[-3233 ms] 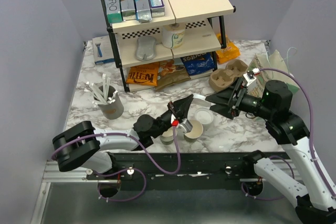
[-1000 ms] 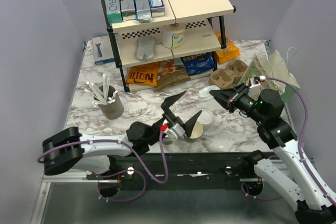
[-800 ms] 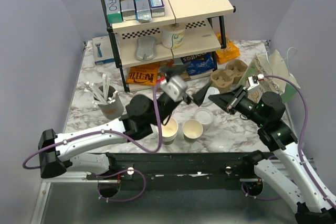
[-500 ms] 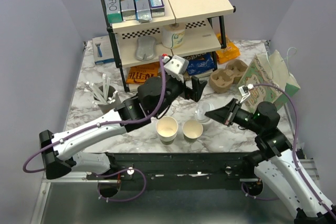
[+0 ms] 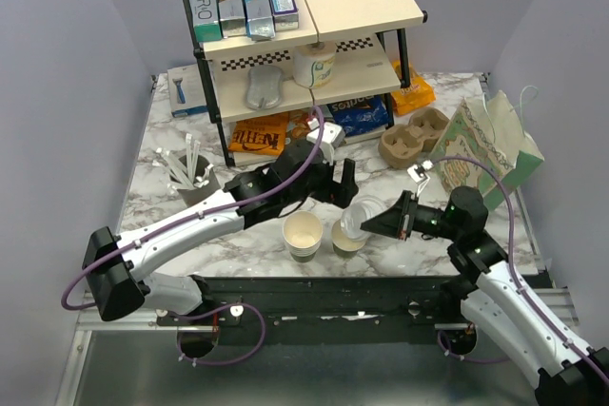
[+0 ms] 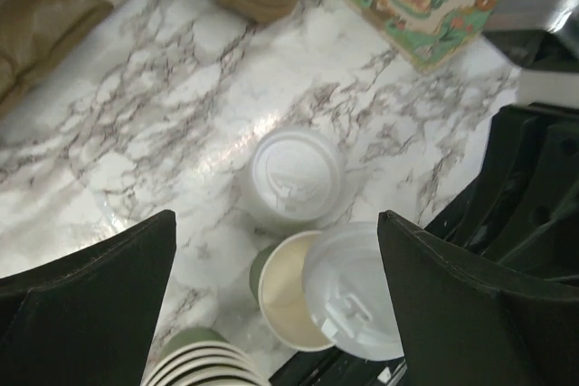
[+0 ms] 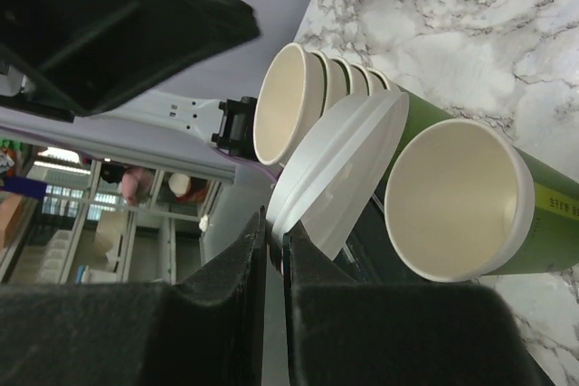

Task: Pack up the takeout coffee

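Observation:
The takeout coffee cup (image 5: 344, 241) stands lidless near the table's front edge, cream inside with green sides (image 7: 457, 196) (image 6: 288, 300). My right gripper (image 5: 369, 225) (image 7: 274, 240) is shut on the rim of a white plastic lid (image 7: 339, 169) (image 6: 357, 291). The lid (image 5: 358, 219) hangs tilted over the cup's right rim. My left gripper (image 5: 335, 187) (image 6: 276, 216) hovers wide open above the cup, with nothing between its fingers. The stack of nested lidless cups (image 5: 303, 235) (image 7: 289, 101) stands just left of the cup.
A second white lid (image 6: 297, 178) (image 5: 378, 204) lies on the marble behind the cup. The brown cup carrier (image 5: 414, 135) and a printed paper bag (image 5: 481, 154) are at back right. A shelf rack (image 5: 304, 45) stands behind; a cup of stirrers (image 5: 198, 187) at left.
My left arm has turned and now reaches over the cups, opened wide. My right gripper has carried the lid forward and down to the single cup.

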Action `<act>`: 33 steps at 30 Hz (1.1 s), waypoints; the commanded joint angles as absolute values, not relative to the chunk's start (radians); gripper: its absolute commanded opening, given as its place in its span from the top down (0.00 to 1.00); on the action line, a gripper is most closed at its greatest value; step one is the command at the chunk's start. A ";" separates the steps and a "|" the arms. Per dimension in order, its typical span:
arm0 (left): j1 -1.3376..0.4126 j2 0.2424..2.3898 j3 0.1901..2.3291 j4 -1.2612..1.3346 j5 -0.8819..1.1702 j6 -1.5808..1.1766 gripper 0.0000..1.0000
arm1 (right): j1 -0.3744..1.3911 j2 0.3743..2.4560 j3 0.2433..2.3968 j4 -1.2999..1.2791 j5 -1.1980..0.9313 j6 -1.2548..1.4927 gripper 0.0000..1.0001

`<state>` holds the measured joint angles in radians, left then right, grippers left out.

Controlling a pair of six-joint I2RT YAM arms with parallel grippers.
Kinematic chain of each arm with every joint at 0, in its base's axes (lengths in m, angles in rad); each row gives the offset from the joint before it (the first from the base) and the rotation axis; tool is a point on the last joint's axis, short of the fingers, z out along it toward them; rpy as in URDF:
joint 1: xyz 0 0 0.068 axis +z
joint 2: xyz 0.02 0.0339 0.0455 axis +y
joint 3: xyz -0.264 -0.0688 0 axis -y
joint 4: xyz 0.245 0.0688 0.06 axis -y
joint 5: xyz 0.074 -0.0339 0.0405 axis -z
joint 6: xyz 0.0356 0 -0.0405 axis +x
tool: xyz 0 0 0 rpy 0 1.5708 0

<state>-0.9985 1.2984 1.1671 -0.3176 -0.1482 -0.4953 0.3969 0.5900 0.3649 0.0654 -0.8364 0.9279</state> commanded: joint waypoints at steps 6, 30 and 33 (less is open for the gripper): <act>-0.973 1.295 1.101 -0.351 0.037 -0.537 0.01 | 0.393 0.611 0.288 0.140 -0.871 0.923 0.99; -0.966 1.322 1.069 -0.336 0.101 -0.508 0.01 | 0.393 0.618 0.233 0.163 -0.838 0.934 0.99; -0.966 1.322 1.068 -0.334 0.106 -0.505 0.01 | 0.393 0.618 0.233 0.163 -0.827 0.934 0.98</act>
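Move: The right hand pinches a lid by its edge; the single cup it is bound for stands about 4 cm to the left, 1 cm ahead and 10 cm below. The cup stack is some 14 cm left and 1 cm ahead; the lid stack about 6 cm ahead and 1 cm right, 11 cm down. From the open left hand, the single cup lies roughly 7 cm back, level sideways and 14 cm below. Right hand lowers its pinched lid about 4 cm towards the cup; open left sinks 5 cm and backs. ##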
